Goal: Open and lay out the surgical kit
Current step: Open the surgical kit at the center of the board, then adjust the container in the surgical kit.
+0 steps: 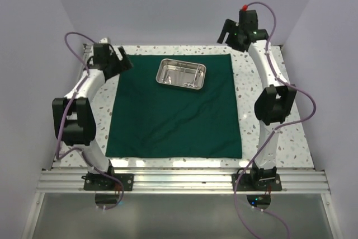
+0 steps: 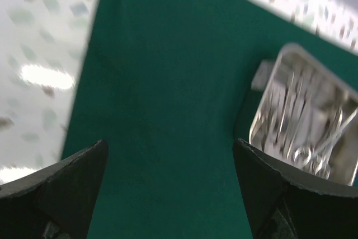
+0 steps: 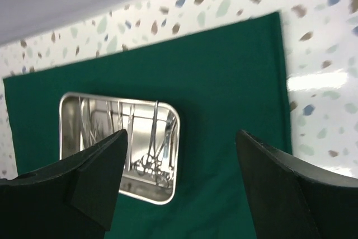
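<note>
The dark green cloth [image 1: 173,107] lies spread flat as a large square sheet on the table. The shiny steel tray [image 1: 180,74] stands on its far part with several steel instruments [image 3: 151,160] inside, scissor-handled clamps among them. My left gripper [image 1: 120,60] is open and empty above the cloth's far left corner; in its wrist view the cloth [image 2: 168,110] lies between the fingers and the tray [image 2: 305,121] is at the right. My right gripper [image 1: 232,34] is open and empty, raised beyond the far right corner; its view shows the tray [image 3: 120,146] and cloth [image 3: 224,93] below.
The speckled white tabletop [image 1: 257,71] frames the cloth on all sides. Walls close in the table at the back and both sides. An aluminium rail [image 1: 179,182] with both arm bases runs along the near edge. Purple cables [image 1: 302,102] hang off both arms.
</note>
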You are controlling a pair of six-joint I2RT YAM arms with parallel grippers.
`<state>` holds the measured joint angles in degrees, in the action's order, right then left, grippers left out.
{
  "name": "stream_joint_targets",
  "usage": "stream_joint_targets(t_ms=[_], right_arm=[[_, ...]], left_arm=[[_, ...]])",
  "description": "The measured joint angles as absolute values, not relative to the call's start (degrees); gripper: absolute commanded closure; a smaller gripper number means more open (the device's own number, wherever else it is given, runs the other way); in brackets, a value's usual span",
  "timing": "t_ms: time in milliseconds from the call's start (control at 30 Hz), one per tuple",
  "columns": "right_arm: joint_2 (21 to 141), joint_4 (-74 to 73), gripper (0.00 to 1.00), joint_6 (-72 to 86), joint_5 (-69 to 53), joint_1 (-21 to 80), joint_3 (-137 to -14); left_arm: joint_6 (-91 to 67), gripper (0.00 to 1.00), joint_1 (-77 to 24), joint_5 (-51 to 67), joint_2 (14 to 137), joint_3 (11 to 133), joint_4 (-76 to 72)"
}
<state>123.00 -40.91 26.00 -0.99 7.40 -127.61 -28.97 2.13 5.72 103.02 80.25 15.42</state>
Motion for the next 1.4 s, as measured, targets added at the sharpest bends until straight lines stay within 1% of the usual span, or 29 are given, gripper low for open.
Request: stream_joint_targets(t_ms=[233,333,533,667,767,800,867,900,967,1000,1100,1167,1200,1333,1400], right_arm=[[129.6,-48.6,0.23,26.0,-2.5,15.0,-128.8],[131.7,-50.9,0.25,26.5,-2.5,16.8,-128.6],[132.3,-52.0,0.26,27.5,-1.9,16.2,-128.5],[132.8,-51.5,0.27,28.3,-1.0,15.8,-127.2],[134.0,-51.4,0.3,28.7,-1.0,15.8,-125.5],[134.8,-51.4,0.37,28.9,-1.0,15.8,-125.3],[136.3,-51.2,0.46,29.3,-1.1,15.9,-125.1],[136.9,-51.2,0.54,29.5,-1.1,15.9,-125.0],[137.8,-50.7,0.6,30.1,-1.8,15.9,-124.7],[138.1,-50.3,0.66,30.4,-2.2,16.0,-124.7],[138.4,-49.5,0.72,30.9,-2.7,16.3,-124.9],[138.8,-49.2,0.73,31.2,-2.7,16.4,-125.5],[139.1,-49.0,0.76,31.4,-2.8,16.5,-126.1],[141.1,-48.3,0.77,32.3,-2.8,16.7,-129.4],[142.1,-48.1,0.81,32.8,-2.8,16.7,-131.2]], left_arm=[[-29.5,0.05,-9.7,5.5,91.0,61.0,17.7],[-30.4,0.05,-11.3,5.6,84.3,55.4,19.3],[-30.9,0.05,-10.9,4.3,72.2,52.7,22.5],[-30.9,0.05,-10.9,3.5,67.9,52.4,24.1],[-30.9,0.05,-10.9,3.0,66.2,51.5,25.5],[-30.9,0.05,-10.9,2.9,65.8,51.2,26.0],[-30.9,0.06,-10.9,2.7,65.6,50.6,26.9],[-30.9,0.06,-10.9,2.7,65.6,50.4,27.3],[-30.9,0.06,-10.9,2.7,65.6,50.1,27.9],[-30.9,0.06,-10.9,2.7,65.5,49.9,28.2],[-30.9,0.06,-10.9,2.6,65.5,49.5,28.8],[-30.9,0.06,-10.9,2.6,65.5,49.4,28.8],[-30.9,0.07,-10.9,2.6,65.5,49.3,28.9],[-30.9,0.07,-10.9,2.6,65.4,49.1,28.9],[-30.9,0.07,-10.9,2.5,65.4,49.1,29.0]])
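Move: The tray lies about 25 cm to the right gripper's left, some 3 cm nearer the base and 20 cm below; its right-hand rim is only about 11 cm to that gripper's left, 5 cm back. The scissors in the tray sit about 18 cm left and 11 cm back, and the drape's far right corner is 9 cm ahead and 4 cm right. From the left gripper, the tray is about 30 cm right and 4 cm ahead, 11 cm below. Bring the right gripper down about 18 cm and left about 10 cm to the tray's right rim, tipping the fingers some 25 degrees further down. There, close them from wide open with one finger either side of the rim, edging a little forward and left. Meanwhile draw the open left gripper back about 20 cm over the drape and somewhat right, touching nothing. ##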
